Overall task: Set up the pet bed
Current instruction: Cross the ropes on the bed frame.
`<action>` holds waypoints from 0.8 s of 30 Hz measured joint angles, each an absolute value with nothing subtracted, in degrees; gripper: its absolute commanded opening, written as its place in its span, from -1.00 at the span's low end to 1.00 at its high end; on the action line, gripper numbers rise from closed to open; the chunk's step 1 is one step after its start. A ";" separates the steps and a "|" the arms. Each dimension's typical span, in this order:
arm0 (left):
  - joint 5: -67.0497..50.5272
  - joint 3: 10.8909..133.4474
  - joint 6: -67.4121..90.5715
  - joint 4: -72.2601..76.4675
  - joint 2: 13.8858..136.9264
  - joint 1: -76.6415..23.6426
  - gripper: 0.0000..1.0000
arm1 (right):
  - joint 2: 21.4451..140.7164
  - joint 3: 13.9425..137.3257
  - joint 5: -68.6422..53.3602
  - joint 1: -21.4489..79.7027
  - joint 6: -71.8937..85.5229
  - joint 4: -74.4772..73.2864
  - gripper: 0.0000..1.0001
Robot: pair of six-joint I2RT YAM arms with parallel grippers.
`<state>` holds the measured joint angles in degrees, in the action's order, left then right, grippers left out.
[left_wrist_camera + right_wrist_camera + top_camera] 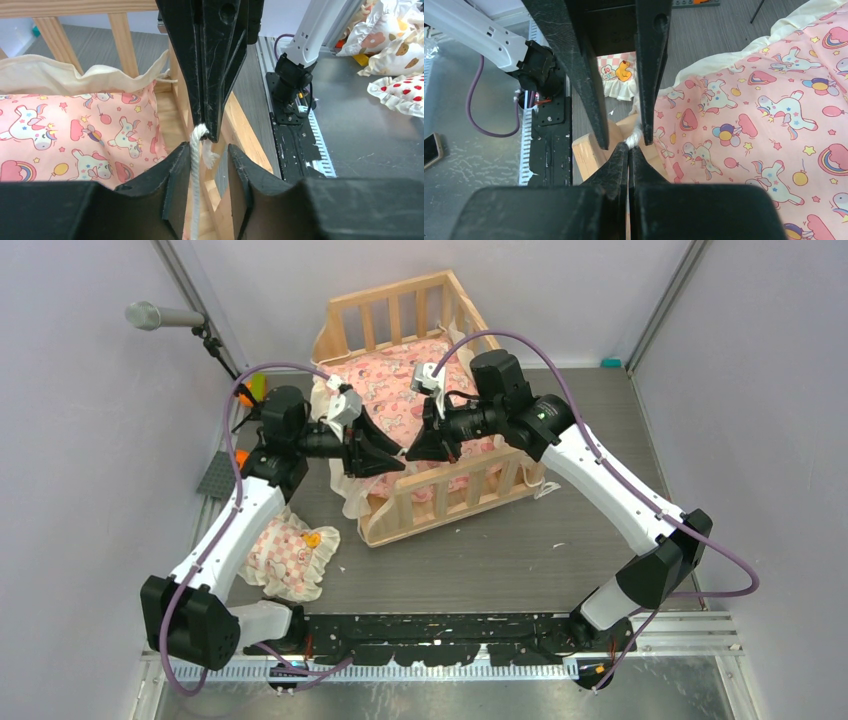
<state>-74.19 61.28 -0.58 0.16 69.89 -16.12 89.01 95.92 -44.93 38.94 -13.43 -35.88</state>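
The pet bed [440,490] is a pale wood slatted frame at the table's middle back; its rail shows in the left wrist view [122,45] and a corner in the right wrist view [589,150]. A pink unicorn cushion [400,400] lies inside it. My right gripper [629,146] is shut on a white twisted cord [634,136] above the bed's front left part. My left gripper [209,150] is open, its fingers on either side of that cord [195,170], tip to tip with the right gripper [415,452].
A small frilled pillow [285,555] lies on the table left of the bed, beside my left arm. A microphone [150,315] stands at the back left with small toys [245,395] below it. More frilled pillows [395,45] lie beyond the right arm's base.
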 measured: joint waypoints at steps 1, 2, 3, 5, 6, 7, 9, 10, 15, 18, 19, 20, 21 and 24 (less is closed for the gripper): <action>-74.15 61.41 -0.69 0.03 69.93 -16.14 -0.56 | 89.01 95.92 -44.93 38.94 -13.43 -35.88 -1.00; -74.08 61.52 -0.69 0.01 69.95 -16.16 -0.66 | 89.01 95.92 -44.93 38.94 -13.47 -35.88 -0.99; -73.95 61.67 -0.95 -0.01 70.00 -16.16 -0.73 | 89.01 95.90 -44.91 38.94 -13.52 -35.90 -0.99; -73.80 61.73 -1.34 -0.10 70.06 -16.16 -0.90 | 89.01 95.90 -44.82 38.94 -13.76 -36.10 -0.99; -73.65 61.73 -1.48 -0.14 70.13 -16.16 -0.96 | 89.01 95.90 -44.77 38.94 -13.87 -36.25 -0.99; -73.41 61.73 -1.76 -0.14 70.26 -16.16 -1.00 | 89.01 95.90 -44.69 38.94 -14.02 -36.45 -0.99; -72.90 61.73 -1.98 -0.25 70.57 -16.16 -1.00 | 89.01 95.90 -44.58 38.94 -14.44 -36.99 -0.95; -72.49 61.73 -2.02 -0.25 70.70 -16.16 -1.00 | 89.01 95.90 -44.42 38.94 -14.70 -37.39 -0.83; -70.08 61.63 -3.11 0.25 70.78 -16.19 -1.00 | 88.97 95.90 -42.85 38.94 -15.49 -38.76 -0.36; -68.31 60.93 -5.08 0.40 70.70 -16.16 -1.00 | 88.62 95.94 -41.47 38.94 -16.36 -39.70 -0.16; -68.05 60.80 -5.85 0.25 70.70 -16.16 -1.00 | 88.44 96.01 -41.04 38.94 -16.53 -40.16 -0.10; -67.94 60.66 -6.72 0.10 70.70 -16.19 -1.00 | 88.07 96.12 -40.58 38.94 -16.71 -40.66 -0.06; -67.90 60.53 -7.77 0.01 70.70 -16.16 -1.00 | 87.59 96.12 -40.10 38.94 -16.86 -41.04 -0.02; -67.22 60.47 -11.55 -1.69 70.70 -16.19 -1.00 | 85.36 96.14 -38.87 38.94 -17.28 -41.78 0.07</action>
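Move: The rope end, still pinched in my right fingertips, stands between my half-open left fingers, about 1 cm forward and 1 cm right of the left hand point, level with it. From my right hand it lies about 1 cm to the left. The left end of the bed's near rail is some 5 cm back from my left hand and 9 cm below; the mattress's middle lies roughly 14 cm ahead, 1 cm right and 16 cm below. I shut my left fingers on the rope just beyond my right fingertips, and only then open the right ones to about half, letting go and easing that hand off some 2 cm to the right after a small dip. Meanwhile my left hand carries the rope about 3 cm forward over the bed and 2 cm down, tipping slightly. ##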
